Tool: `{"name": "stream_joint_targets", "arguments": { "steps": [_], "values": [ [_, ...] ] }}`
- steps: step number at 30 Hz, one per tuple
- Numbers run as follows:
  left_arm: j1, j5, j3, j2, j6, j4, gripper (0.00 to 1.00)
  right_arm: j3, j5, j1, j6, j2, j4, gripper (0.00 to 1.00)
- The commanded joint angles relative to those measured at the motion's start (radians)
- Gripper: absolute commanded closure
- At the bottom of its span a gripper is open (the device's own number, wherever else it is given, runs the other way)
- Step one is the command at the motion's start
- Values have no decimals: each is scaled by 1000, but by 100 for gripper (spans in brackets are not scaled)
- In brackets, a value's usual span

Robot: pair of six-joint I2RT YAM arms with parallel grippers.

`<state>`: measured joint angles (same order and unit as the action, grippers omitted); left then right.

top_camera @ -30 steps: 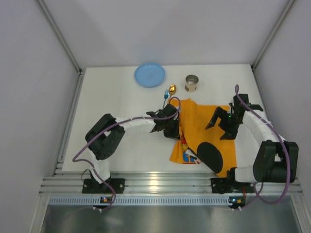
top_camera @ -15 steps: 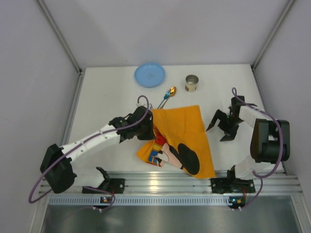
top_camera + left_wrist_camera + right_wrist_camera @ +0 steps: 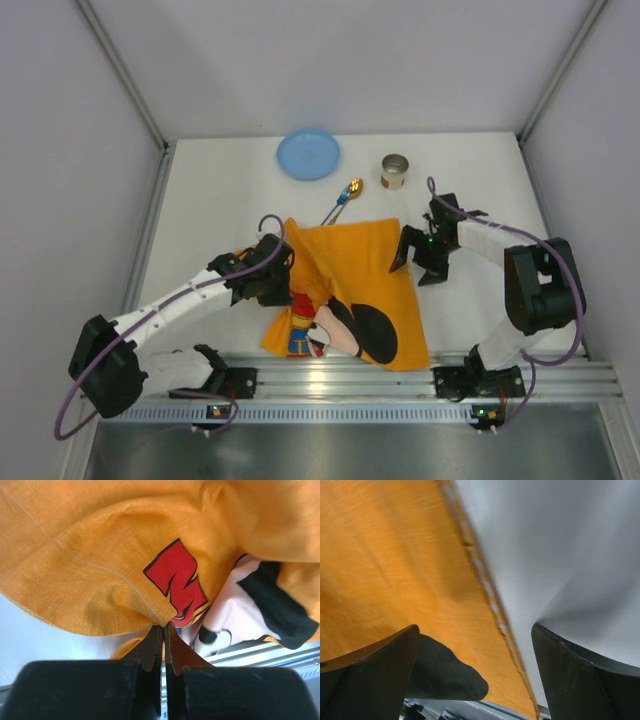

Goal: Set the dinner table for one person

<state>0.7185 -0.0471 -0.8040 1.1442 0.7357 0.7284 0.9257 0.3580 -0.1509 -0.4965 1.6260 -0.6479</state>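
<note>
The orange cartoon-mouse placemat (image 3: 350, 270) lies rumpled on the white dinner table (image 3: 210, 200), its near edge over the metal rail. My left gripper (image 3: 283, 287) is shut on the placemat's bunched left edge; in the left wrist view the tips (image 3: 163, 626) pinch a fold of the cloth (image 3: 100, 555) beside a red printed letter. My right gripper (image 3: 414, 262) stands open just above the placemat's right edge. In the right wrist view that hemmed edge (image 3: 485, 595) runs between the wide-apart fingers (image 3: 370, 665), with nothing gripped.
A blue plate (image 3: 308, 154) sits at the back of the table. A small metal cup (image 3: 395, 170) stands to its right. A blue fork and a gold spoon lie just beyond the placemat's far edge. Grey walls enclose the table on both sides.
My left arm has dragged the placemat leftward and toward the near edge, bunching it. My right gripper, still open, has moved left to the placemat's right edge.
</note>
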Motion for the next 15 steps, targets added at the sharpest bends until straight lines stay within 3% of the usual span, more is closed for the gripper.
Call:
{"name": "stream_joint_targets", "arguments": {
  "steps": [1,3,6,7,9,10,11,12,15],
  "values": [
    [-1,71,17,46,27,-64,100,-2,21,-125,-48,58,126,8],
    [-1,78,3,71,27,-73,100,-30,38,-139,-85,86,168,16],
    [-4,67,-21,92,16,-73,100,-39,35,-145,-83,118,185,39],
    [-5,62,-29,95,14,-72,100,-34,30,-145,-76,124,183,54],
    [-19,59,-41,98,4,-52,100,-15,10,-142,-44,140,159,70],
    [-27,56,-43,94,-2,-44,100,-5,1,-133,-31,143,146,86],
    [-37,56,-46,92,-7,-31,100,13,-16,-127,-22,146,119,94],
    [-65,56,-46,78,-21,-5,100,21,-27,-116,-7,144,105,100],
    [-157,23,-32,31,-51,64,100,41,-77,-50,16,127,54,100]
  ]
}}
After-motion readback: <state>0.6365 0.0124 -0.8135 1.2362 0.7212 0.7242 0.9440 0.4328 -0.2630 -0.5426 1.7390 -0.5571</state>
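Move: The right hand, open and about 2 cm above the table, has the long right edge of the orange cloth roughly 3 cm to its left, level fore and aft. The steel cup stands some 25 cm ahead of it and 4 cm left; the gold spoon is about 21 cm ahead and 16 cm left. The left hand already holds the cloth's left part; that right edge lies about 28 cm to its right, 5 cm ahead and 6 cm lower. The right fingers close and pinch the cloth's right edge: the hand sweeps about 5 cm left onto it, sinks nearly 2 cm while shutting, then eases about 1 cm back right. The left hand keeps its closed grip on the cloth and dips some 2 cm, tilting slightly, then begins to drift forward and left. ##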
